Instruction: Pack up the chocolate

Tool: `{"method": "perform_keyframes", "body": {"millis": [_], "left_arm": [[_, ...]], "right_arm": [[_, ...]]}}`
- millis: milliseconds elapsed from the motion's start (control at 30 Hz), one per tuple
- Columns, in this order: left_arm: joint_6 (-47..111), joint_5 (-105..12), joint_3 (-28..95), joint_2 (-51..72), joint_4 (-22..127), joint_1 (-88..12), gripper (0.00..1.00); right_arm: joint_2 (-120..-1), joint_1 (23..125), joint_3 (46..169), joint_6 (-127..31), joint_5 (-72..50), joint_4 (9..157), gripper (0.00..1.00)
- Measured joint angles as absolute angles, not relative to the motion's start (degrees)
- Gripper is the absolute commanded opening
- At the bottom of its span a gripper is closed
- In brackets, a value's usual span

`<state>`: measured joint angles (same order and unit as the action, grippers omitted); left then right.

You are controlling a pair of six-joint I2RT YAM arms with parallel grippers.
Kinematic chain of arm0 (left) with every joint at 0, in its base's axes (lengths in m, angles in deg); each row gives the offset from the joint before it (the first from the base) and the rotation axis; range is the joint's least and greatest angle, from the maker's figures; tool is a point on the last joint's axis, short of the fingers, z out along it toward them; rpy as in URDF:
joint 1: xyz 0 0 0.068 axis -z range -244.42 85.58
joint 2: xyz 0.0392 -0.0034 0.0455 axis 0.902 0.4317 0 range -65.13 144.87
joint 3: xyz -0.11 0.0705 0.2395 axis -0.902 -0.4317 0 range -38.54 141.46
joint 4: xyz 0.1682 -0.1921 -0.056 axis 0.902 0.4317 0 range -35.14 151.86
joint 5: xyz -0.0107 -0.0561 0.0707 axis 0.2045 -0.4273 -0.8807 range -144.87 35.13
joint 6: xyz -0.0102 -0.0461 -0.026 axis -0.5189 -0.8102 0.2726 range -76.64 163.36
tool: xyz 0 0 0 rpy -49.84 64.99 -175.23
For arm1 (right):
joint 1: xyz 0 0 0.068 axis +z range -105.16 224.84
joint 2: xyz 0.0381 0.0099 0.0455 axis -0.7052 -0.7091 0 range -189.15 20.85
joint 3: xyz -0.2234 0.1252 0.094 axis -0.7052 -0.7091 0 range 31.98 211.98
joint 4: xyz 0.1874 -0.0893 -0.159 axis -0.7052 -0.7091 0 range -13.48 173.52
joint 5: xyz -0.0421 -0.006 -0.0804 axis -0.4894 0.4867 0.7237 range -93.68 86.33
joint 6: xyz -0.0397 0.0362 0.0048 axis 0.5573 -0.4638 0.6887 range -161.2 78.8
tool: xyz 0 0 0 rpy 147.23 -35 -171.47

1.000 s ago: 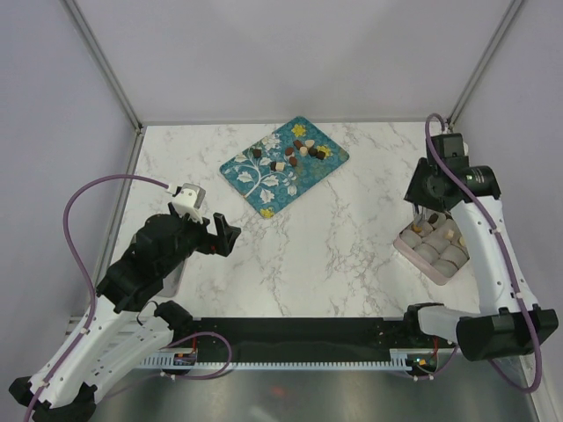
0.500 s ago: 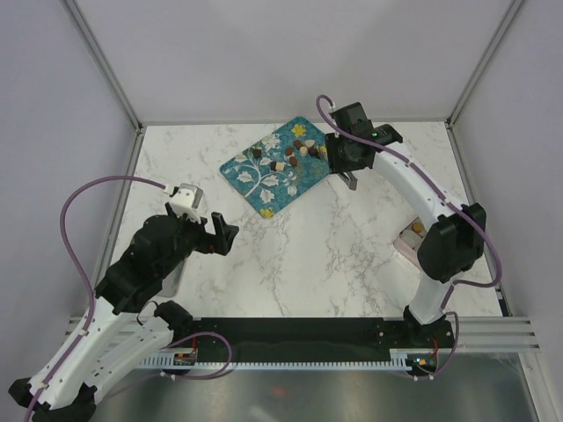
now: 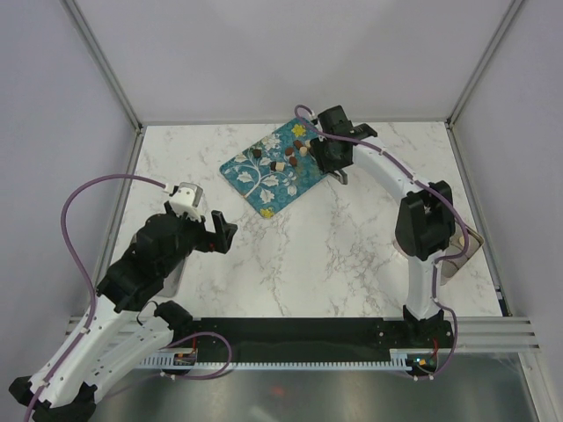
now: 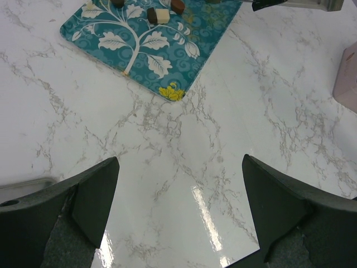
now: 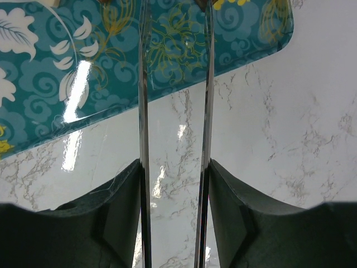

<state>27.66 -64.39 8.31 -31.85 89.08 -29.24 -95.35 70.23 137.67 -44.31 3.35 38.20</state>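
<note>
The chocolate [image 3: 286, 161] lies as several small dark brown, light brown and cream pieces on the teal tray [image 3: 262, 183] at the back of the table. My right gripper [image 3: 329, 156] hangs over the tray's right end, shut on metal tongs [image 5: 144, 111]. Both tong arms run along its fingers [image 5: 117, 195] and leave the top of the right wrist view over the tray [image 5: 50, 72], with nothing seen between them. My left gripper [image 3: 224, 230] hovers open and empty over bare marble, its fingers [image 4: 95, 190] wide apart. Chocolate [image 4: 162, 14] shows far ahead of it.
A pink box [image 3: 450, 268] stands at the right edge, mostly behind the right arm, and shows as a pink corner [image 4: 348, 78] in the left wrist view. A grey tray [image 4: 22, 184] sits under the left arm. Metal frame posts mark the back corners.
The right arm has swung from the pink box at the right across to the teal tray's right end. The tong arms now stand slightly wider. The left arm has not moved.
</note>
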Motion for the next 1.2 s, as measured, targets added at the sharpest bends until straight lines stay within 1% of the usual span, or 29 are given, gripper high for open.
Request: {"method": "perform_keyframes", "body": {"millis": [433, 933, 1100, 1200], "left_arm": [[27.68, -65.28, 8.31, -31.02, 89.10, -29.24, 1.00], [27.68, -65.35, 8.31, -30.14, 89.10, -29.24, 1.00], [27.68, -65.37, 8.31, -29.86, 89.10, -29.24, 1.00], [27.68, -65.39, 8.31, -29.84, 89.10, -29.24, 1.00]], "right_arm": [[-98.91, 70.01, 136.10, -46.08, 5.49, 43.03, 0.56], [-101.05, 66.88, 134.48, -50.91, 2.50, 45.83, 0.54], [-101.73, 66.91, 134.50, -51.05, 2.04, 46.57, 0.52], [-102.67, 66.91, 134.50, -51.05, 1.54, 46.62, 0.48]]}}
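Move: Some 10 cm ahead of the right hand, about 1 cm to its left and 12 cm below, lies the dark chocolate beside the mat's yellow flower. A second dark chocolate sits 2 cm left of it and 2 cm farther out, a white one 5 cm left and 2 cm farther, and a brown one 8 cm left and 2 cm nearer. From the left hand the aimed-at chocolate is roughly 34 cm ahead, 23 cm right and 24 cm below. Sinking about 6.5 cm while easing 2.5 cm forward, the right hand brings the tongs it still holds down over the mat towards the dark chocolate by the yellow flower. Midway it also turns some 10 degrees clockwise and drifts a centimetre right; after a brief pause it dips again. The fingers keep the tongs, prongs still apart. ##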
